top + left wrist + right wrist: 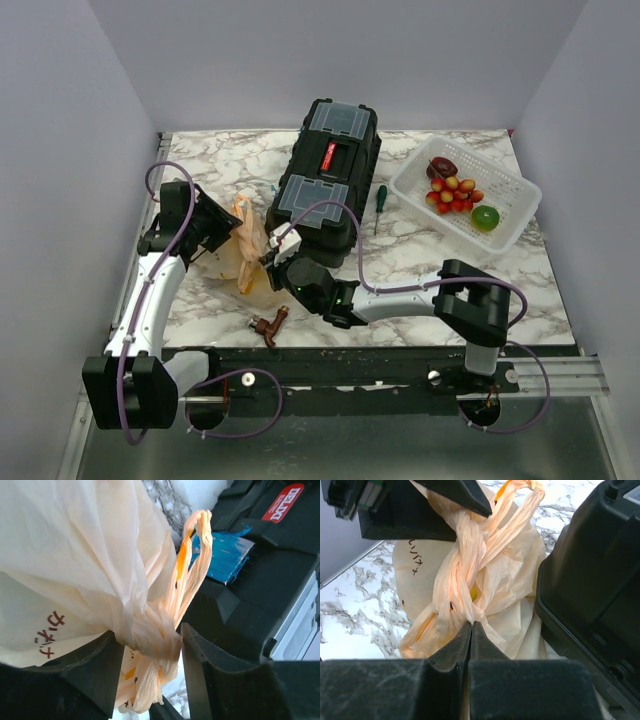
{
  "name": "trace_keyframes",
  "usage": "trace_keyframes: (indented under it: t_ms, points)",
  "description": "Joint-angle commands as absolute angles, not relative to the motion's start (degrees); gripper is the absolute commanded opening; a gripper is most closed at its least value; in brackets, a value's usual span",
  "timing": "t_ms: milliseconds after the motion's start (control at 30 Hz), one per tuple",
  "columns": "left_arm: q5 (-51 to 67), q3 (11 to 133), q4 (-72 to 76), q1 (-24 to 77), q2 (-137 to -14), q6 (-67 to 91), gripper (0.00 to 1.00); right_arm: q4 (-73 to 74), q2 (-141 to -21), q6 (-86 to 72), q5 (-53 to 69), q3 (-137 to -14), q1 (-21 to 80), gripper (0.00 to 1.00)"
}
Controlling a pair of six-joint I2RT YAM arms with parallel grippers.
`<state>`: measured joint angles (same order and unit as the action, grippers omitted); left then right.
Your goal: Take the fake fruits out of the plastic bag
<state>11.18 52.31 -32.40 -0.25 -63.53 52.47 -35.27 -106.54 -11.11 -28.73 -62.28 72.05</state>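
Note:
The beige plastic bag (248, 252) stands on the marble table just left of the black toolbox, its handles twisted into a rope (462, 570). The rope's gathered part sits between both fingers of my left gripper (150, 636), which is part open. My right gripper (471, 625) is shut, pinching the bag's film at the rope's lower end. A bit of yellow fruit (475, 594) shows through the bag's mouth. Three other fake fruits lie in the white basket: a dark purple one (442, 168), a red-yellow grape cluster (455, 194) and a green one (486, 217).
The black toolbox (325, 180) stands close against the bag's right side. A green-handled screwdriver (379, 205) lies between the toolbox and the white basket (520, 215). A small brown object (268, 323) lies near the table's front edge.

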Motion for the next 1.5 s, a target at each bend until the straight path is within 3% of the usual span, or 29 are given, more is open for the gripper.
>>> trace_keyframes:
  t_ms: [0, 167, 300, 533, 733, 833, 900, 967, 1233, 1333, 1467]
  points:
    - [8.5, 54.5, -29.6, -0.2, -62.4, 49.4, 0.49, -38.0, -104.4, -10.6, -27.0, -61.2, 72.2, 0.01]
    - [14.3, 53.6, -27.8, -0.2, -65.0, 50.8, 0.44, -36.7, -105.6, -10.4, -26.8, -63.1, 72.2, 0.01]
    - [12.6, 52.6, -26.9, -0.2, -64.1, 51.1, 0.18, -36.7, -105.9, -10.4, -26.4, -62.8, 72.2, 0.01]
    - [12.3, 56.6, -27.7, -0.2, -63.3, 49.0, 0.00, -39.4, -104.3, -11.9, -26.1, -56.9, 72.2, 0.01]
    - [14.2, 59.1, -30.8, -1.0, -63.6, 47.5, 0.00, -47.7, -100.9, -14.7, -22.7, -46.5, 72.2, 0.01]
    - [15.8, 57.9, -30.4, -1.1, -62.1, 48.3, 0.00, -44.5, -100.9, -15.5, -22.5, -47.0, 72.2, 0.02]
    - [17.3, 56.5, -29.9, -1.0, -61.3, 48.7, 0.00, -42.7, -100.0, -15.9, -21.2, -48.2, 72.2, 0.14]
    - [18.5, 55.3, -29.9, -1.1, -60.9, 48.8, 0.00, -41.4, -98.9, -15.6, -20.7, -49.4, 72.2, 0.36]
    - [17.4, 54.5, -32.9, -1.0, -58.4, 48.3, 0.00, -36.0, -97.3, -12.9, -19.2, -57.5, 72.2, 0.73]
    - [16.6, 54.6, -33.7, -1.0, -57.8, 48.5, 0.00, -31.5, -99.9, -12.5, -20.5, -63.4, 72.2, 0.80]
    - [16.4, 54.5, -34.0, -1.0, -57.3, 48.9, 0.00, -27.9, -104.6, -12.0, -21.1, -69.5, 72.2, 0.80]
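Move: The bag's twisted neck lies between the left hand's half-open fingertips, about 1 cm lower and 2 cm to the right. The bag's body sags roughly 8 cm back from that hand, 1 cm right and 10 cm below; the toolbox's middle is some 10 cm ahead, 19 cm right, 6 cm lower. From the right hand, shut on the film, the neck is about 7 cm ahead, 5 cm left and 1 cm higher, the brown tap some 15 cm back, 1 cm right and 14 cm below. Forward barely 1.5 cm, then the left fingers close fully, pinching the bag's neck; the left hand lifts it about 4 cm and eases back. The right hand, first holding still with fingers shut on the film, draws back, right and down, then opens wide, lets go and swings some 11 cm up and leftward beside the neck. ##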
